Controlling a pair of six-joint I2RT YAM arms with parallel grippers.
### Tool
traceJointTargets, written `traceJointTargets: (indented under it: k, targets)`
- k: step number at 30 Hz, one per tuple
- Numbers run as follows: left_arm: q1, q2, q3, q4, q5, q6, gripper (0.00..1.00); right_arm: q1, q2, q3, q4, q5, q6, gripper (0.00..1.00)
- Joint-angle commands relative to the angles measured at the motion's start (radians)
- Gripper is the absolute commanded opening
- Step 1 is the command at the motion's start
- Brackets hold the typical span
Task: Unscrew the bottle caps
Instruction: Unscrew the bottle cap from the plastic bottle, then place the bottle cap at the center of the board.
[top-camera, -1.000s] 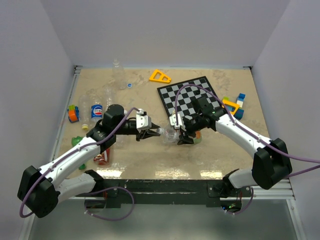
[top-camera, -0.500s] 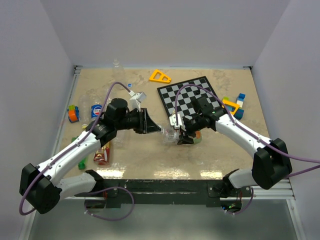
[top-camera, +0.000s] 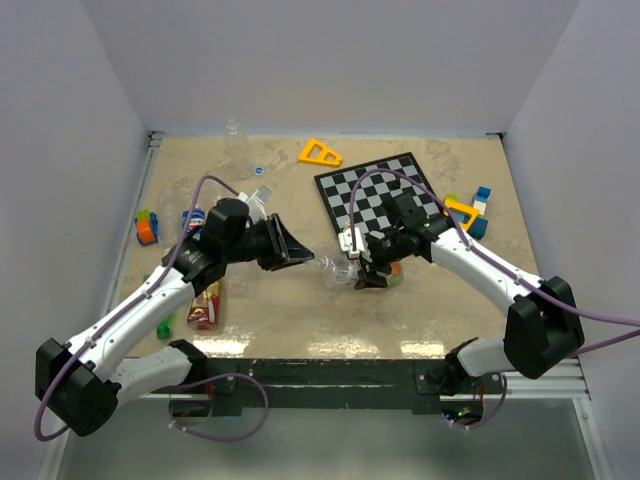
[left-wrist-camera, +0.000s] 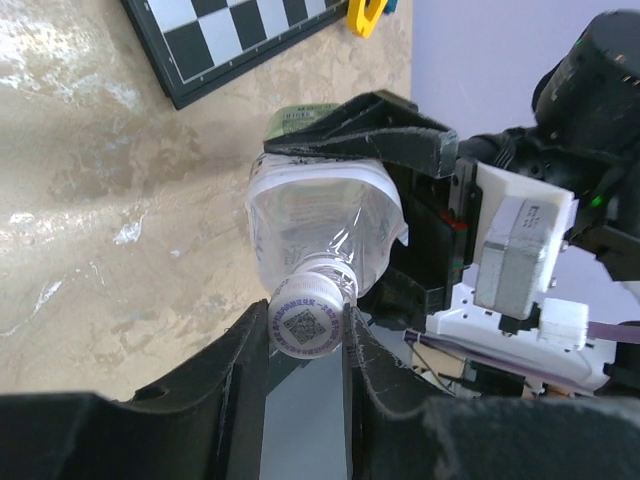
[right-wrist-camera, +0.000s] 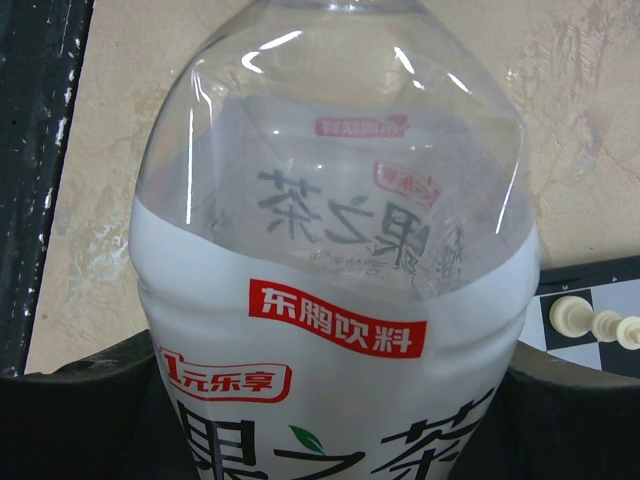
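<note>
A clear bottle (top-camera: 340, 272) with a white label (right-wrist-camera: 340, 340) is held lying sideways just above the table's middle. My right gripper (top-camera: 368, 272) is shut on its body, and its dark fingers (right-wrist-camera: 80, 400) show at both lower corners of the right wrist view. The bottle's white cap (left-wrist-camera: 308, 318), printed with a purple code, is clamped between the fingers (left-wrist-camera: 238, 360) of my left gripper (top-camera: 302, 258), which is shut on it. In the left wrist view the bottle's shoulder (left-wrist-camera: 320, 230) runs back into the right gripper (left-wrist-camera: 420, 190).
A chessboard (top-camera: 385, 190) lies behind the right arm, with white chess pieces (right-wrist-camera: 590, 320) on it. A yellow triangle (top-camera: 320, 152), a clear bottle (top-camera: 236, 145) and a blue cap (top-camera: 259, 170) are at the back. More bottles (top-camera: 203, 305) lie at the left, coloured blocks (top-camera: 470, 210) at the right.
My left wrist has rolled round while shut on the cap, and its forearm has barely moved. The right arm and the bottle have stayed still.
</note>
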Motion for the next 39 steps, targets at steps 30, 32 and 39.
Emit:
traceJointTargets:
  k: [30, 32, 39]
  targets:
    - [0.163, 0.808, 0.574, 0.078, -0.703, 0.853, 0.0, 0.006, -0.058, 0.009, 0.016, -0.013, 0.003, 0.08]
    - [0.18, 0.885, 0.655, 0.069, -0.698, 0.859, 0.0, 0.006, -0.058, 0.01, 0.015, -0.015, 0.002, 0.09]
    - [0.2, 1.112, 0.901, -0.017, -0.706, 0.899, 0.0, 0.006, -0.063, 0.01, 0.016, -0.008, 0.0, 0.09]
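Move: The white cap is already pinched in the left fingers at the neck of the plastic bottle, whose body lies about 9 cm to the right and 6 cm below. The blue cap on the table is some 38 cm ahead, 17 cm left and 21 cm down, with the clear bottle 5 cm left of it. The yellow triangle is about 45 cm ahead and 3 cm right. From the right hand, the blue cap lies roughly 37 cm ahead, 31 cm left and 11 cm down. Keep the left fingers shut on the white cap and ease it off the bottle neck, forward and left a few centimetres with a slight rise. Then swing the left gripper quickly forward, about 30 cm in all, sinking some 15 cm towards the blue cap and drifting left, while the wrist rolls about 60 degrees until the fingers point forward and down. Hold the plastic bottle nearly still in the right gripper. ##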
